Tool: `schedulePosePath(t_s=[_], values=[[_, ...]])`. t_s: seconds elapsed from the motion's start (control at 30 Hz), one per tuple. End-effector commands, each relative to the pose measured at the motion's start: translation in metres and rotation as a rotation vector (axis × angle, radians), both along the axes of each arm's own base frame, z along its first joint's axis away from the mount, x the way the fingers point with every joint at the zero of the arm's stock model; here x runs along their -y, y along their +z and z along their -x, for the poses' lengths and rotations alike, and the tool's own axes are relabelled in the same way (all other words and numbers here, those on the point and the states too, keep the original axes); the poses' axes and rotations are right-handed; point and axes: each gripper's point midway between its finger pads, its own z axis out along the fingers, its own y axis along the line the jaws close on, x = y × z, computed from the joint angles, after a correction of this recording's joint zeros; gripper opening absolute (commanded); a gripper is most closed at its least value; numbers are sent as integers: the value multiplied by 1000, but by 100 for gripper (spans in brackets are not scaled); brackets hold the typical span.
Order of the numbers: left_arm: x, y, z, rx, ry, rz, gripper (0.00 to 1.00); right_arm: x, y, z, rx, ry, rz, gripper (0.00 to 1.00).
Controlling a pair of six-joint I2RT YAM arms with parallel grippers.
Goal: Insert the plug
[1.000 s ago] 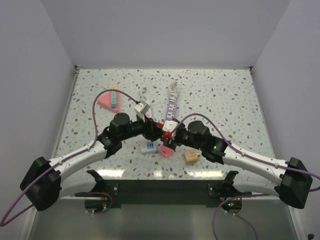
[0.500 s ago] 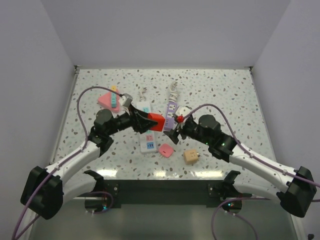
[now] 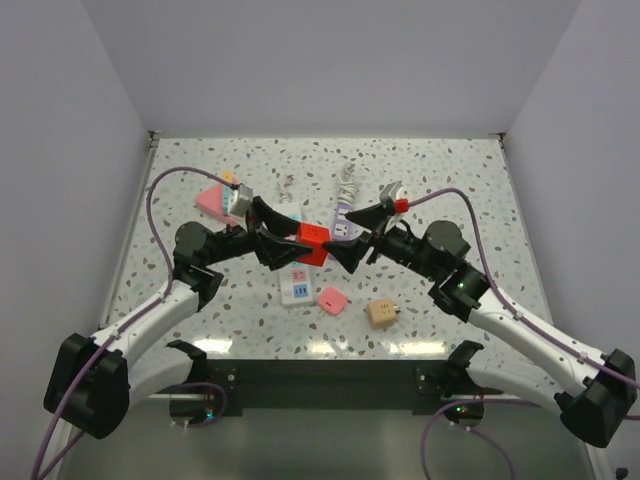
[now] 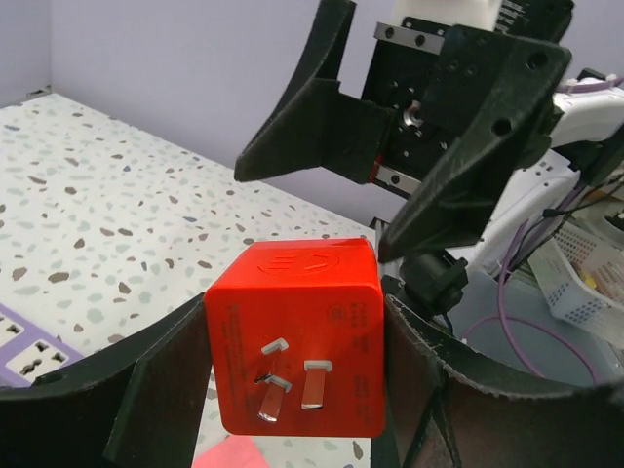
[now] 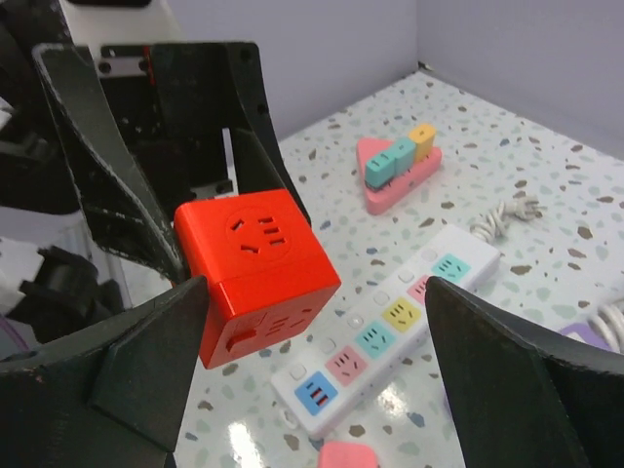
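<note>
The plug is a red cube (image 3: 311, 243) with three metal prongs, held up above the table. My left gripper (image 4: 292, 366) is shut on its two sides, prongs (image 4: 288, 380) facing the left wrist camera. In the right wrist view the red cube (image 5: 255, 273) shows its socket faces, and my right gripper (image 5: 317, 288) stands open, its left finger (image 5: 146, 380) close by the cube and its right finger well apart. From above, the right gripper (image 3: 358, 236) sits just right of the cube. A white power strip (image 5: 385, 331) with coloured sockets lies on the table below.
The white strip (image 3: 294, 288) lies under the arms, a purple strip (image 3: 343, 215) to the right of it. A pink triangular block (image 3: 215, 200) sits at the back left. A small pink plug (image 3: 331, 299) and a tan cube (image 3: 382, 312) rest near the front.
The left gripper has carried the red cube up and back from the table. The right gripper has opened wide, let go of the cube and risen beside it.
</note>
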Motion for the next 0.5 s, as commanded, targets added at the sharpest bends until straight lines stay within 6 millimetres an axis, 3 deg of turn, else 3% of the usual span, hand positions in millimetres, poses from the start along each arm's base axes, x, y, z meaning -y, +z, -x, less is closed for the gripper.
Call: schedulePosePath(t_s=[0.0, 0.33, 0.47], values=[[-3, 56, 22, 216, -90, 80, 0, 1, 50, 19, 33, 95, -198, 96], [-11, 93, 50, 344, -184, 163, 0, -18, 69, 54, 70, 368, -303, 96], [-13, 100, 50, 355, -181, 175, 0, -18, 71, 64, 113, 416, -314, 96]])
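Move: The red plug is already held in the left fingers, its middle some 2 cm to the right of that hand's point. From the empty, wide-open right hand the red plug lies about 5 cm to the left, 2 cm back and roughly level. Some 20 cm below the right hand are the purple strip, about 10 cm ahead and 2 cm right; the white strip, 6 cm ahead and 9 cm left; and the pink plug, 4 cm back and 1 cm left. The red plug, still gripped by the left hand, is carried up about 7 cm and back 4, while that hand tilts and swings a little clockwise. The right hand, fingers kept open, goes up about 5 cm, then back as far and slightly left, rolling its left side up and turning counter-clockwise by some 15 to 20 degrees, to face the plug's free side squarely. ##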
